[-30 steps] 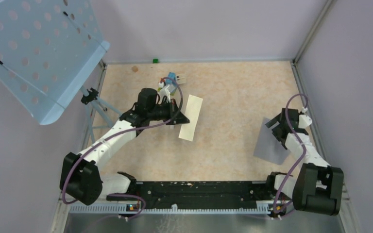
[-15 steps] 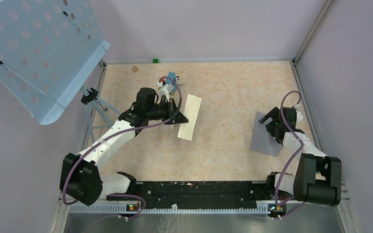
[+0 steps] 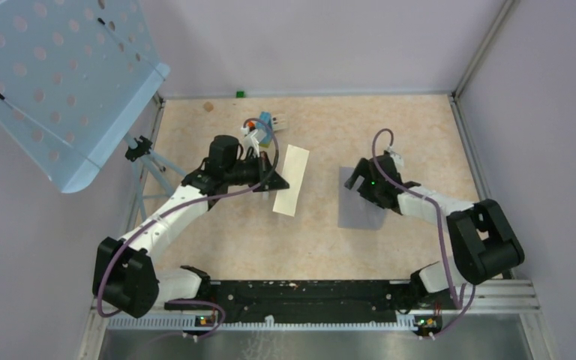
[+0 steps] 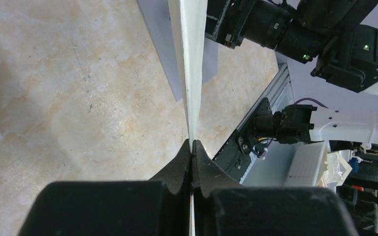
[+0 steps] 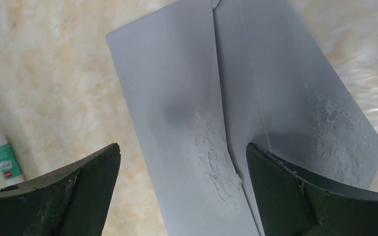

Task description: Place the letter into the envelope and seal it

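Note:
The letter [image 3: 291, 180], a pale cream sheet, is pinched at its left edge by my left gripper [image 3: 276, 182], which is shut on it. In the left wrist view the letter [image 4: 192, 59] runs edge-on away from the closed gripper [image 4: 192, 145]. The grey envelope [image 3: 356, 211] lies flat on the floor right of centre. My right gripper [image 3: 361, 180] stands open over its far end. In the right wrist view the envelope [image 5: 187, 88] shows a crease and rough dried patches, and the gripper [image 5: 183, 150] has its fingers wide apart with nothing between them.
A blue-orange-green block cluster [image 3: 265, 122] lies behind the left gripper, and a white stick with a green band lies under it. A blue perforated panel [image 3: 52, 82] on a stand overhangs the left side. Walls close in the floor [image 3: 390, 127] at the back and right.
The right arm has swung left and the envelope has moved with it from the right wall towards the centre. The left gripper with the letter has shifted slightly left.

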Motion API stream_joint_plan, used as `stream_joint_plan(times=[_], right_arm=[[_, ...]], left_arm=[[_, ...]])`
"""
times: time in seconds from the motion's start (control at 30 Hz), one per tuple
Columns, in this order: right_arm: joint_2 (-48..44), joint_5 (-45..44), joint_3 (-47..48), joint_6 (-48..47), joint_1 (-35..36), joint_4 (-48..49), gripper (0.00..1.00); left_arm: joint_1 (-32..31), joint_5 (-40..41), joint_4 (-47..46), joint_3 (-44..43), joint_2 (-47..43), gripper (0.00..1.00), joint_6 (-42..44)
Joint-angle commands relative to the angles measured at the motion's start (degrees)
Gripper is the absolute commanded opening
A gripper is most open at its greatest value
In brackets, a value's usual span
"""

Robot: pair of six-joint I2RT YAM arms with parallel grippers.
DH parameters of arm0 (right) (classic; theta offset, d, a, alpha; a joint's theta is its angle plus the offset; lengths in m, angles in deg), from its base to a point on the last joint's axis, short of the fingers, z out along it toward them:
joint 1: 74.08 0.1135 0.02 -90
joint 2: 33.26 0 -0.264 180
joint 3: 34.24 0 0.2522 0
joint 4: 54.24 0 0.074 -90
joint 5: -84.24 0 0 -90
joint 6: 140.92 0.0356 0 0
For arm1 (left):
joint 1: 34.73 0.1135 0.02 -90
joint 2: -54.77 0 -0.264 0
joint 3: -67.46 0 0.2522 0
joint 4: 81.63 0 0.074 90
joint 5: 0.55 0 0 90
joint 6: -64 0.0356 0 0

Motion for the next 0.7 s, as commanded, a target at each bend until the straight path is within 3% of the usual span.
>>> stream_joint_plan(times=[0.0, 0.13, 0.3, 0.67], right_arm=[[6.09, 2.67, -0.81, 8.91, 8.07, -3.84, 0.99], [7.75, 5.58, 0.04, 16.15, 13.56, 0.51, 0.99], [7.75, 6.36, 3.14, 18.35, 15.67, 0.28, 0.99], [-6.49, 6.33, 16.17, 8.59, 11.07, -10.42, 0.99]], left_arm=[[0.65, 0.87, 0.23, -0.09, -2.12, 0.02, 0.63], [1.41, 1.83, 0.46, 0.55, -2.99, 0.02, -0.21], [2.39, 2.68, 0.42, 1.23, -3.93, 0.03, -1.14], [4.65, -0.99, -4.21, -0.14, -3.06, 0.04, -7.48]])
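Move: The grey envelope lies flat under the open right hand, its middle about 3 cm to the right of the hand point, 3 cm back and 3 cm below. From that hand, the letter hangs some 21 cm to the left, about 5 cm back and 15 cm higher, and the glue tube lies roughly 31 cm to the left, level with it. From the left hand, the envelope's middle is about 25 cm to the right, 3 cm ahead and 19 cm below. The right hand, jaws still wide open, keeps its right finger down on the envelope and drags it left across the table towards the middle by about 12 cm, easing back some 3 cm, its left side rolling up by about 15 degrees, then drifts a centimetre right and rises to come free. Meanwhile the left hand keeps the letter pinched and carries it slightly left and forward, turning a little counter-clockwise. ##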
